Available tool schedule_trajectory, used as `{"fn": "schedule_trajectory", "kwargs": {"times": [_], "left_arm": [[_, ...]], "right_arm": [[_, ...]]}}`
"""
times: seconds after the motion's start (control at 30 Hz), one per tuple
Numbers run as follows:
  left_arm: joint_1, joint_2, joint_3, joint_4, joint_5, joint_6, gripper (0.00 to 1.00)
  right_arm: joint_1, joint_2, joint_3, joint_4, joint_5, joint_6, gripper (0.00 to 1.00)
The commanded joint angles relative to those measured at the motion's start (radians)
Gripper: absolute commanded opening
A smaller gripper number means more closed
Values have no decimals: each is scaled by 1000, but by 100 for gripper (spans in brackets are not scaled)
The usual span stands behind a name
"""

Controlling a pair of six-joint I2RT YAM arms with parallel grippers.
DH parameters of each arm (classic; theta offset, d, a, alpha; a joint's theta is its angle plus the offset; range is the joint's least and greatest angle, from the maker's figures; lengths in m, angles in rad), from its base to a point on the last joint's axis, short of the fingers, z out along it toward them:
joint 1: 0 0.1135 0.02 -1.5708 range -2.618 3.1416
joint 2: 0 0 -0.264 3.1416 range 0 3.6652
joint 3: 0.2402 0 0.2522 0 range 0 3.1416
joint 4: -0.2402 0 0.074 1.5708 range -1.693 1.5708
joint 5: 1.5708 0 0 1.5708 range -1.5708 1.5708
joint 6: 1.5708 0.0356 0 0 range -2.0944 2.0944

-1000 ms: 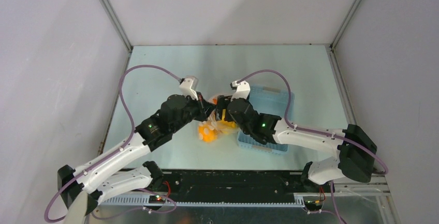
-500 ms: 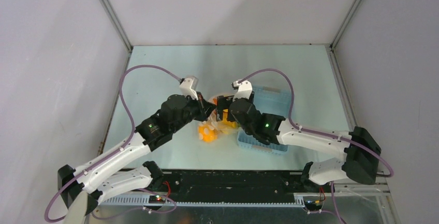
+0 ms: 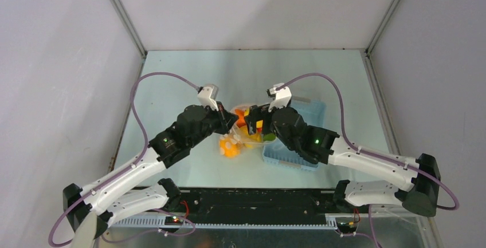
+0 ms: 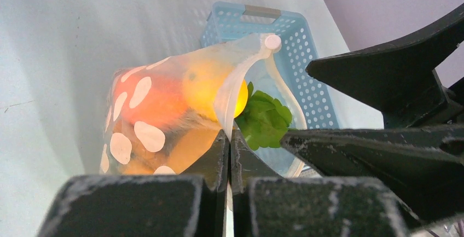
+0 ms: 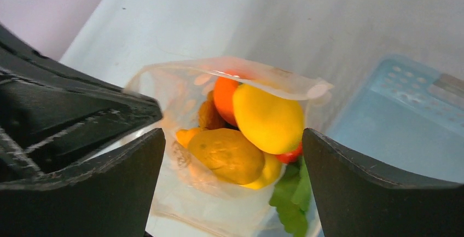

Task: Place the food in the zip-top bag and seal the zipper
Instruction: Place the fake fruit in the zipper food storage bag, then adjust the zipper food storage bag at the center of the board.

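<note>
The clear dotted zip-top bag (image 3: 232, 145) lies between the two arms with its mouth held open. My left gripper (image 4: 230, 138) is shut on the bag's white zipper strip (image 4: 236, 84), and its slider (image 4: 272, 41) sits at the far end. Inside the bag is food: a yellow lemon (image 5: 268, 117), a tan piece (image 5: 227, 155), an orange piece (image 5: 224, 97) and a green leaf (image 5: 290, 193) at the mouth. My right gripper (image 5: 232, 133) stands open just in front of the mouth with nothing between its fingers. From above, the left gripper (image 3: 229, 121) and right gripper (image 3: 256, 121) face each other across the bag.
A light blue perforated basket (image 3: 306, 116) sits to the right of the bag, under my right arm, and its rim (image 4: 262, 12) shows behind the bag. Grey walls enclose the table on three sides.
My right gripper has opened wide and drawn back to the right from the bag's mouth. The food in the bag now shows from above. The left gripper has kept its hold.
</note>
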Motion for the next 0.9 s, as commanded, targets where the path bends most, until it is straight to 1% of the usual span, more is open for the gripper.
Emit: {"fn": "schedule_trajectory", "kwargs": {"times": [0.0, 0.13, 0.3, 0.4, 0.47, 0.53, 0.6, 0.63, 0.67, 0.73, 0.8, 0.83, 0.87], "left_arm": [[1, -30, 18, 21, -19, 0, 0], [1, -29, 17, 21, -15, 3, 0], [1, -25, 22, 16, -15, 11, 0], [1, -29, 20, 11, -19, 12, 0], [1, -32, 18, 9, -20, 13, 0], [0, -31, 18, 8, -13, 18, 0], [0, -30, 20, 6, -5, 27, 0], [0, -30, 20, 4, -4, 37, 0], [0, -31, 20, 0, -3, 47, 0], [1, -33, 20, -9, 13, 96, 0], [0, -37, 24, -27, 25, 194, 0], [1, -40, 18, -27, 24, 264, 0], [0, -52, 13, -22, 27, 301, 0]], "right_arm": [[-32, -42, 37, -130, 59, -6, 98], [-106, -69, 15, -200, 21, 66, 90], [-209, -74, -36, -195, -127, 134, 81], [-251, -64, -52, -184, -191, 139, 75], [-261, -60, -55, -182, -211, 129, 74], [-267, -61, -56, -175, -229, 86, 73], [-268, -68, -68, -145, -258, -31, 70], [-268, -75, -69, -137, -281, -134, 70], [-269, -78, -74, -134, -304, -184, 70], [-270, -91, -80, -124, -335, -367, 73], [-281, -104, -83, -117, -382, -492, 75], [-288, -113, -83, -114, -403, -526, 76], [-306, -119, -84, -114, -463, -590, 76]]}}
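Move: Just outside the right hand lies the bag's right rim, about 5 cm right, 3 cm ahead and 7 cm lower. The yellow fruit sits in the bag 3 cm ahead of the right hand, 1 cm right, 8 cm below; the green leaf lies 6 cm right, 2 cm back, 10 cm below. The empty basket's middle is some 16 cm right, 2 cm ahead, 17 cm down. From the left hand, that rim lies about 13 cm right, 1 cm ahead, 2 cm below. Swinging out from above the bag's open mouth, the right hand goes about 7 cm right and sinks some 5 cm, easing slightly forward, to come close by the right rim. Its fingers narrow from wide open to about three quarters, and late on the wrist rolls roughly 15 degrees, left side down. The left hand stays put, still pinching the bag's edge. ##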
